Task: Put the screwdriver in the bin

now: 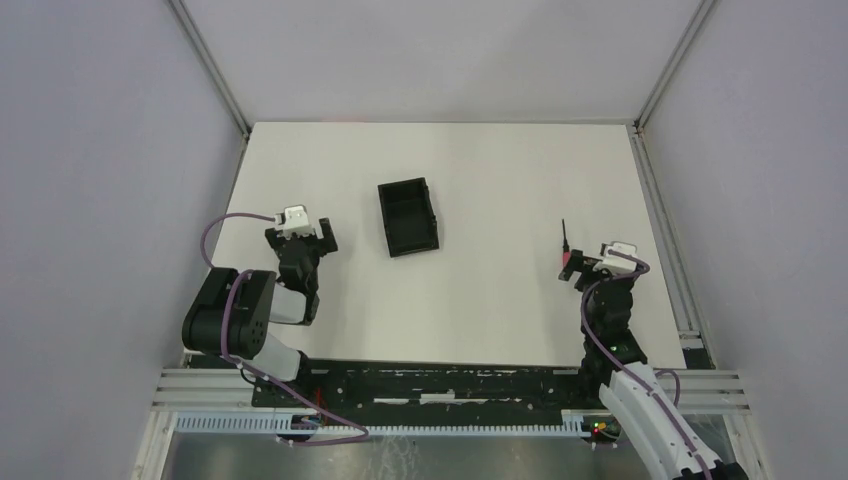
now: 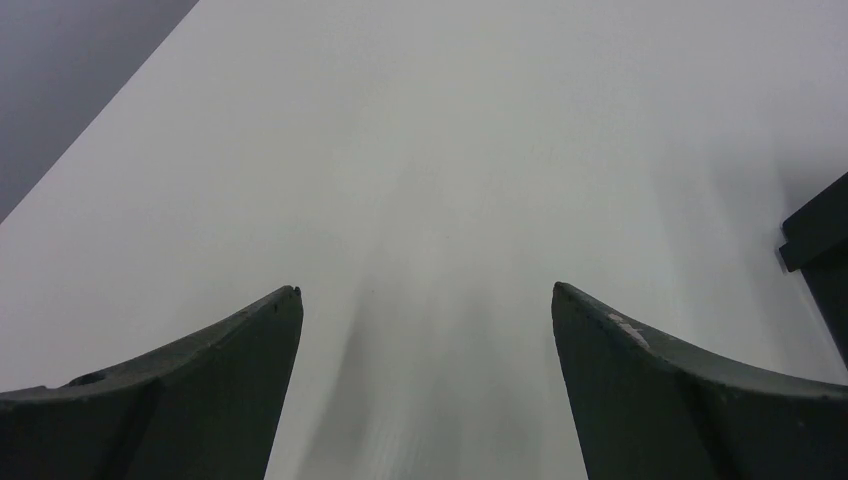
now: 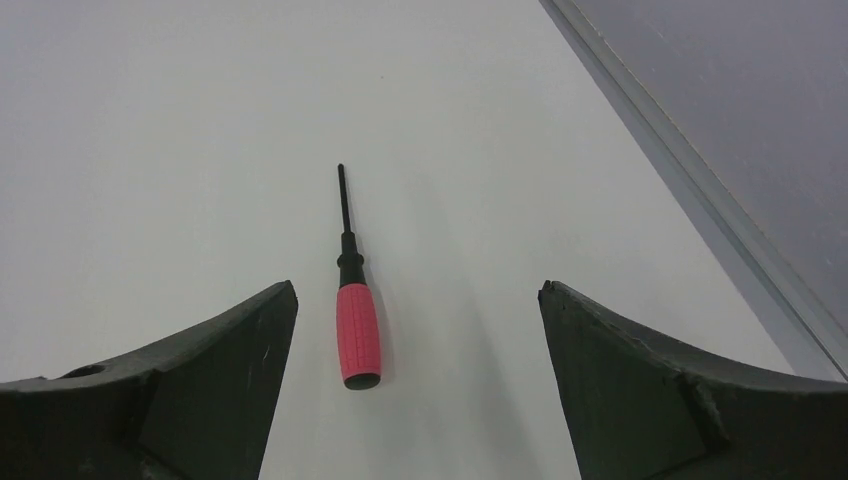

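Note:
The screwdriver [image 3: 358, 320], red handle and thin black shaft, lies flat on the white table, its shaft pointing away from the arm. My right gripper [image 3: 418, 285] is open, and the handle lies between its fingers, nearer the left one and touching neither. From above, the screwdriver [image 1: 566, 248] lies at the right gripper [image 1: 585, 266]. The bin [image 1: 409, 216], a small black open tray, stands at the table's middle with nothing in it. My left gripper [image 1: 299, 232] is open and empty to the bin's left. In the left wrist view only the bin's corner [image 2: 825, 250] shows beside the left gripper [image 2: 427, 290].
A metal rail [image 3: 700, 190] runs along the table's right edge, close to the right of the screwdriver. Grey walls enclose the white table [image 1: 500, 300] on three sides. Both arm bases sit on the dark frame at the near edge.

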Tool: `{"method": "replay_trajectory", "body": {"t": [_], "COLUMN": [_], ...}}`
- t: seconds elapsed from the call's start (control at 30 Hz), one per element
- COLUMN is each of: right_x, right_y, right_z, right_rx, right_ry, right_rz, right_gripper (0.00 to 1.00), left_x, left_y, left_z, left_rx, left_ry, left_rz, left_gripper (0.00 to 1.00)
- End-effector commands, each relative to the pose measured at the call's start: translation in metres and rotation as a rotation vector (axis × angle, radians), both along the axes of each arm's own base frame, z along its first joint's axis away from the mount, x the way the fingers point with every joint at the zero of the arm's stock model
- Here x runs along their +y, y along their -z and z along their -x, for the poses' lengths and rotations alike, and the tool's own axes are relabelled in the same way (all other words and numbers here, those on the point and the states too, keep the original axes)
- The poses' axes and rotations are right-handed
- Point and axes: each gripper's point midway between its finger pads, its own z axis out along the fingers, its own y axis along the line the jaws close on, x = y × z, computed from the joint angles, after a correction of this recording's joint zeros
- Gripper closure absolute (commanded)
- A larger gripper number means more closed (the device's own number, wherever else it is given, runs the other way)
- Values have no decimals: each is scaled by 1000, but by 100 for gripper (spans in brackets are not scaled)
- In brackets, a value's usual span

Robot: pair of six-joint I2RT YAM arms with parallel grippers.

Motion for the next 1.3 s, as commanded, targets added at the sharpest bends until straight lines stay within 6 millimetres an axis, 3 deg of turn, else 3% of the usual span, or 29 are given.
{"method": "replay_trajectory", "body": {"t": [0.0, 0.1, 0.23, 0.27, 0.3, 0.37, 0.5, 0.63, 0.8, 0.9, 1.0, 1.1, 1.23, 1.27], "right_x": [6, 20, 22, 19, 19, 35, 51, 56, 28, 20, 30, 28, 22, 18], "right_y": [-53, -103, -150, -156, -148, -149, -115, -53, 25, 64, 96, 115, 105, 93], "right_z": [-14, -28, -54, -62, -68, -87, -112, -116, -95, -81, -70, -64, -67, -71], "right_rx": [-107, -129, 61, 159, 285, 430, 684, 847, 1019, 1057, 1098, 1155, 1169, 1162], "right_ry": [-21, -93, -66, -37, -34, -126, -242, -311, -248, -260, -321, -345, -325, -304], "right_rz": [-20, -12, 35, 54, 80, 111, 147, 96, 62, -17, -87, -74, -63, -45], "right_gripper": [2, 2, 2, 2, 2, 2, 2, 5, 10, 18, 29, 58, 100, 100], "left_x": [-1, -1, -1, -1, -1, -1, -1, -1, -1, -1, -1, -1, -1, -1], "left_y": [-13, -13, -13, -13, -13, -13, -13, -13, -13, -14, -14, -13, -13, -13], "left_z": [-7, -7, -7, -7, -7, -7, -7, -7, -7, -7, -7, -7, -7, -7], "left_rx": [-52, -53, -53, -53, -53, -53, -53, -53, -53, -53, -53, -53, -53, -53], "left_ry": [-2, -1, -1, -1, -1, -1, -2, -1, -1, -1, -3, -2, -2, -2], "left_rz": [18, 17, 18, 17, 18, 17, 18, 17, 17, 17, 18, 17, 17, 18], "left_gripper": [0, 0, 0, 0, 0, 0, 0, 0, 0, 0, 0, 0, 0, 0]}}
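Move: Ahead of the right hand by about 9 cm, some 2 cm to its left and 10 cm below, the screwdriver lies with its red handle nearest the robot and its shaft pointing outward. The bin stands roughly 33 cm to the left of the screwdriver and 6 cm farther out. From the left hand, the screwdriver is about 54 cm to the right, nearly level fore and aft, 7 cm lower. Looping over the screwdriver, the right hand first climbs about 21 cm while reaching some 15 cm forward, then swoops down about 30 cm and draws back roughly 10 cm onto the handle, fingers tipping to point down and turning slightly counter-clockwise. The wide-open fingers close late in the descent and pinch the front of the red handle from both sides, just behind the black collar. ##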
